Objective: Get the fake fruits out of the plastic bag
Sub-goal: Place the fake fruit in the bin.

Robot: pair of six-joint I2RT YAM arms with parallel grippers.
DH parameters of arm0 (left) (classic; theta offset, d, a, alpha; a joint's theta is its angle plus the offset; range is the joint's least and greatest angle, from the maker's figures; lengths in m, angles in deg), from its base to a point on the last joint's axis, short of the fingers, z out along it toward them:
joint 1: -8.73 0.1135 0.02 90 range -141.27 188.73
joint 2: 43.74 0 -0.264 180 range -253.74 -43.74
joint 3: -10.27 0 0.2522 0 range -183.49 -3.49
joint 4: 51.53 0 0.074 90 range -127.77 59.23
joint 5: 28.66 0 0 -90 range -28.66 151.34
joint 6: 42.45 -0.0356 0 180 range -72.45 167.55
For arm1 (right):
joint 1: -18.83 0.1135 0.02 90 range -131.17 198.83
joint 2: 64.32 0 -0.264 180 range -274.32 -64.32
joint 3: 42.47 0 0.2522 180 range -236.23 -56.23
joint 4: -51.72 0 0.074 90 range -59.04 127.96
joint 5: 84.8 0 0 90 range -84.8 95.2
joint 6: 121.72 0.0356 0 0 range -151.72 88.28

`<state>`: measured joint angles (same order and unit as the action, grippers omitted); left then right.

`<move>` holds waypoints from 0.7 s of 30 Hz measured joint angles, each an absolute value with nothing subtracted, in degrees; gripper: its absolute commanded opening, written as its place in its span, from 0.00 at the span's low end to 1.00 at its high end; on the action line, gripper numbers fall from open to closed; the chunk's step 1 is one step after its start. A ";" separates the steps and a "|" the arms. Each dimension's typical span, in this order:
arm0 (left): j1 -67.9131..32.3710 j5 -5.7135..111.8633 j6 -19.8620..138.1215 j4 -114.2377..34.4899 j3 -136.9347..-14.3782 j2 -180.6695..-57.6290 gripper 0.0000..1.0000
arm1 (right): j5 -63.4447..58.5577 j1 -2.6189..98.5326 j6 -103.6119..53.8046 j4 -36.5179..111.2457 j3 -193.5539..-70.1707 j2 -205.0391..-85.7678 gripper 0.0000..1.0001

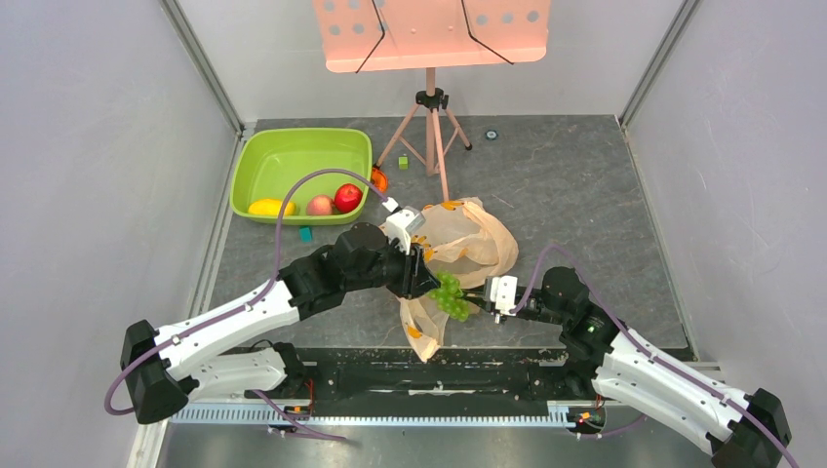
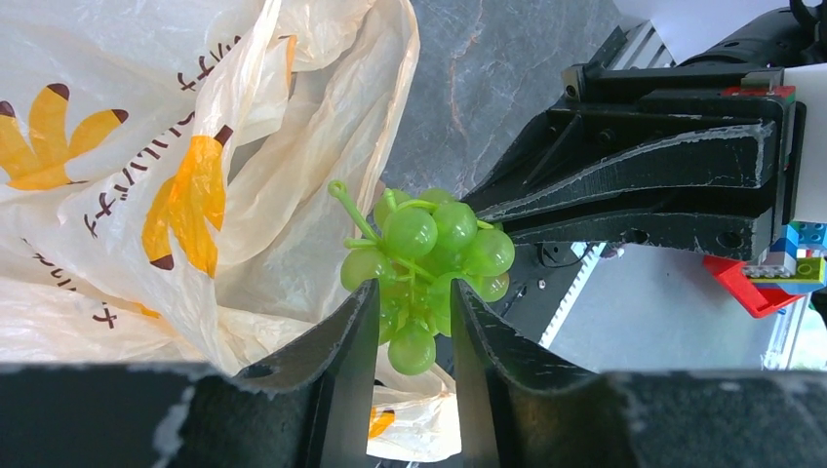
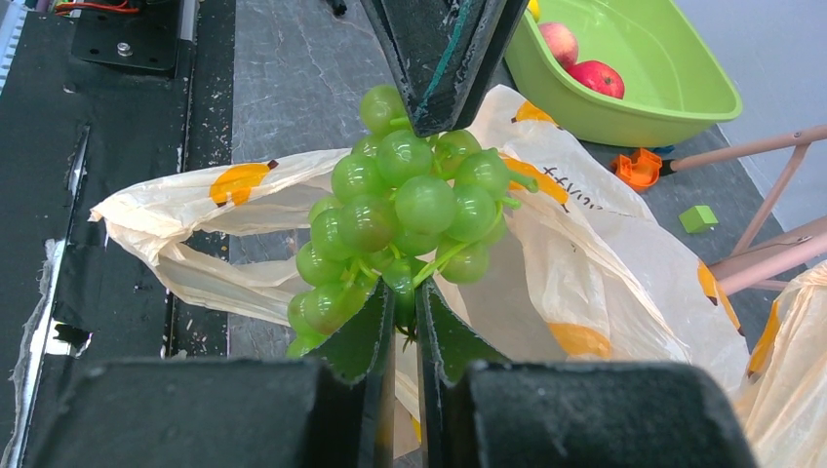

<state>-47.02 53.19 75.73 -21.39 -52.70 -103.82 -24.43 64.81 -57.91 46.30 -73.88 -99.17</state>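
Observation:
A green grape bunch (image 1: 451, 295) (image 2: 424, 244) (image 3: 410, 205) hangs over the table's front, just clear of the plastic bag (image 1: 478, 239) (image 2: 146, 146) (image 3: 605, 253), which lies crumpled behind and below it. My right gripper (image 1: 485, 297) (image 3: 405, 291) is shut on the bunch's lower stem. My left gripper (image 1: 421, 276) (image 2: 414, 288) straddles the other end with its jaws partly apart, one grape hanging free in the gap. A yellow fruit (image 1: 270, 207), a peach (image 1: 319, 205) and a red apple (image 1: 347, 198) lie in the lime tub (image 1: 302, 133).
A pink stand's tripod (image 1: 432, 127) rises behind the bag. Near its legs lie an orange piece (image 1: 378, 178) and a green cube (image 1: 403, 162); a teal cube (image 1: 305, 233) sits beside the tub. Grey walls close both sides.

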 measured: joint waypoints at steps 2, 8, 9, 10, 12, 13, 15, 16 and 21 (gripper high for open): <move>-47.02 53.17 75.69 -21.13 -52.70 -103.82 0.36 | -24.39 64.81 -57.91 46.17 -73.88 -99.13 0.01; -47.02 52.43 75.63 -20.23 -52.70 -103.80 0.29 | -24.23 64.81 -57.96 46.06 -73.88 -99.02 0.01; -47.02 52.17 75.60 -20.19 -52.70 -103.80 0.27 | -24.23 64.81 -57.96 46.06 -73.86 -98.98 0.01; -47.02 52.06 75.56 -20.16 -52.70 -103.80 0.25 | -24.23 64.81 -57.96 46.06 -73.86 -98.95 0.01; -47.02 51.75 75.47 -20.14 -52.70 -103.80 0.23 | -24.21 64.81 -57.96 46.06 -73.86 -98.89 0.01; -47.02 51.60 75.38 -20.12 -52.70 -103.80 0.22 | -24.19 64.81 -57.96 46.06 -73.86 -98.87 0.01; -47.02 51.14 74.90 -20.08 -52.70 -103.80 0.20 | -24.15 64.81 -58.02 46.06 -73.86 -98.87 0.01; -47.02 50.75 74.12 -20.03 -52.70 -103.80 0.19 | -24.01 64.81 -58.13 46.06 -73.86 -98.87 0.01; -47.02 49.37 72.59 -19.44 -52.70 -103.80 0.22 | -23.69 64.81 -58.35 46.06 -73.86 -98.82 0.01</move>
<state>-47.02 49.37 72.59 -19.44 -52.70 -103.80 -23.69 64.81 -58.35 46.06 -73.86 -98.82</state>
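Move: The bunch of green grapes hangs in the right fingers, its middle about 4 cm left and 1 cm back of the right hand, near its height. From the left hand the same bunch lies some 4 cm to the right, 1 cm back and 3 cm below. The plastic bag's middle is about 7 cm ahead, 6 cm right and 15 cm below the left hand; the green bin lies roughly 22 cm ahead, 28 cm left and 15 cm below. The grape bunch stays pinched by its stem end in the right fingers, which hold practically still, while the left hand works at its free end: it eases about 1 cm back and slightly down, turning some 5 degrees clockwise, and narrows its part-open fingers to about half their gap around the outer grapes, a fingertip against them. ##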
